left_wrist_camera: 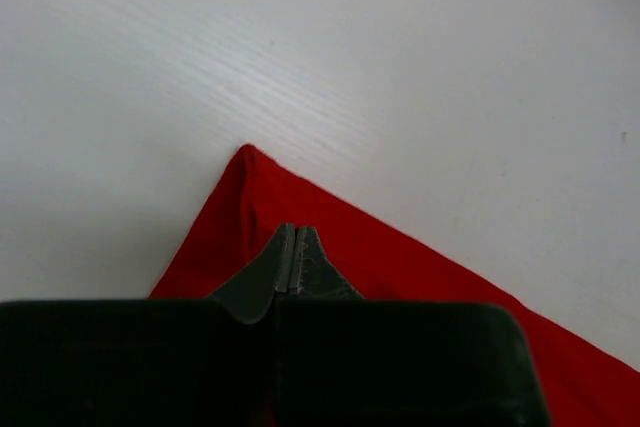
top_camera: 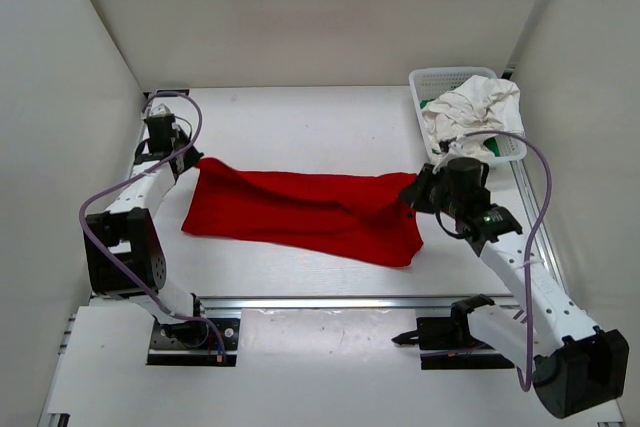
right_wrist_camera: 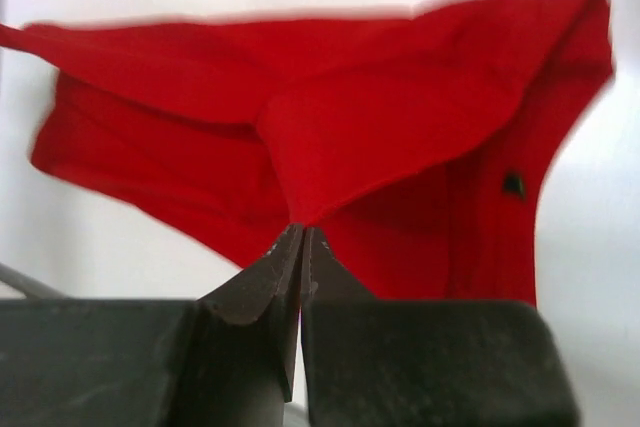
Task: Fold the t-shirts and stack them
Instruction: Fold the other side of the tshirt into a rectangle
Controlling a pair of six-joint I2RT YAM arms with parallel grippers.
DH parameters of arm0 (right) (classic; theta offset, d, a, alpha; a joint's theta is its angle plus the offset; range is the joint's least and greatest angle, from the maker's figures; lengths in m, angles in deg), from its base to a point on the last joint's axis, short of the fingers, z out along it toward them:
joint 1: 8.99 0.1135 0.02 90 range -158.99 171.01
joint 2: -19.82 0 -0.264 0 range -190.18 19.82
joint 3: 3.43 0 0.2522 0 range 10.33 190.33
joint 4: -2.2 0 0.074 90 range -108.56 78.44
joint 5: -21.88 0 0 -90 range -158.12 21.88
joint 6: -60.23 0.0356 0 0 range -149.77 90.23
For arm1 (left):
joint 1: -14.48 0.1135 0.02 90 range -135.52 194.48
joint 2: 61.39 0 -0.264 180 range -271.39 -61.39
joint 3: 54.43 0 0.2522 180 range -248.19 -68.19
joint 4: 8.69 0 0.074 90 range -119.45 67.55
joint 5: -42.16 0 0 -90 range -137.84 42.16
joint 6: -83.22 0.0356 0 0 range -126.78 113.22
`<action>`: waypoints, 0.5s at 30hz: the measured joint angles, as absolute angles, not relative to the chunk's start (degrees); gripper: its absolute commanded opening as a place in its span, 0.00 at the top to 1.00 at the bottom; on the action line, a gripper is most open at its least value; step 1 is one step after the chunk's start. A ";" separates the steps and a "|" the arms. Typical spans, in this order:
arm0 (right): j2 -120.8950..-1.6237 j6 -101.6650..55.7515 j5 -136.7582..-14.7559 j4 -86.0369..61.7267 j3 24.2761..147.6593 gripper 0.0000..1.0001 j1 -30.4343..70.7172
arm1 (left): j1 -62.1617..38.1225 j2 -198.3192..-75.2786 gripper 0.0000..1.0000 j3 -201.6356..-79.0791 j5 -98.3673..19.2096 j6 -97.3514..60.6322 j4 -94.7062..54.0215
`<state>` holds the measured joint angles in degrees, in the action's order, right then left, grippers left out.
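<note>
The red t-shirt [top_camera: 300, 209] lies stretched across the middle of the table, rumpled at its right end. My left gripper [top_camera: 190, 162] is at the shirt's far left corner. In the left wrist view its jaws [left_wrist_camera: 296, 247] are pressed shut on the red cloth [left_wrist_camera: 400, 257], just behind the pointed corner. My right gripper [top_camera: 410, 197] is at the shirt's right end, shut on a pinched peak of red cloth [right_wrist_camera: 400, 117] that rises to its fingertips [right_wrist_camera: 302, 232]. A white t-shirt [top_camera: 475, 107] is heaped in the basket. Beneath it shows a bit of green cloth [top_camera: 492, 148].
The white mesh basket [top_camera: 440, 79] stands at the back right, close behind my right arm. White walls close in the table on the left, back and right. A metal rail [top_camera: 330, 302] runs along the near edge.
</note>
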<state>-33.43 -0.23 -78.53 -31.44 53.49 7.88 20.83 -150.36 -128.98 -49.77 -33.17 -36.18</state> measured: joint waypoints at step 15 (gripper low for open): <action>-21.61 3.42 -81.37 -42.35 44.46 1.00 7.31 | 24.87 -153.88 1.00 -130.01 -44.83 -36.89 -38.00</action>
<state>-21.61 3.42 -81.37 -42.35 44.46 7.31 24.87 -153.88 -130.01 -44.83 -36.89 -38.00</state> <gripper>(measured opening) 0.006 0.022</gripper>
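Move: Both hands still hold the t-shirt's lifted far edge by its ends. The near right corner, for the right hand, lies about 12 cm back, 2 cm to its right and 18 cm below; the far right corner is some 13 cm ahead and 8 cm right, and the basket roughly 32 cm ahead and 26 cm right. From the left hand, the near left corner lies about 18 cm back, 2 cm left and 11 cm below. Still pinching the shirt, the right hand draws back and down some 6 cm, then lifts slightly; left dips. ##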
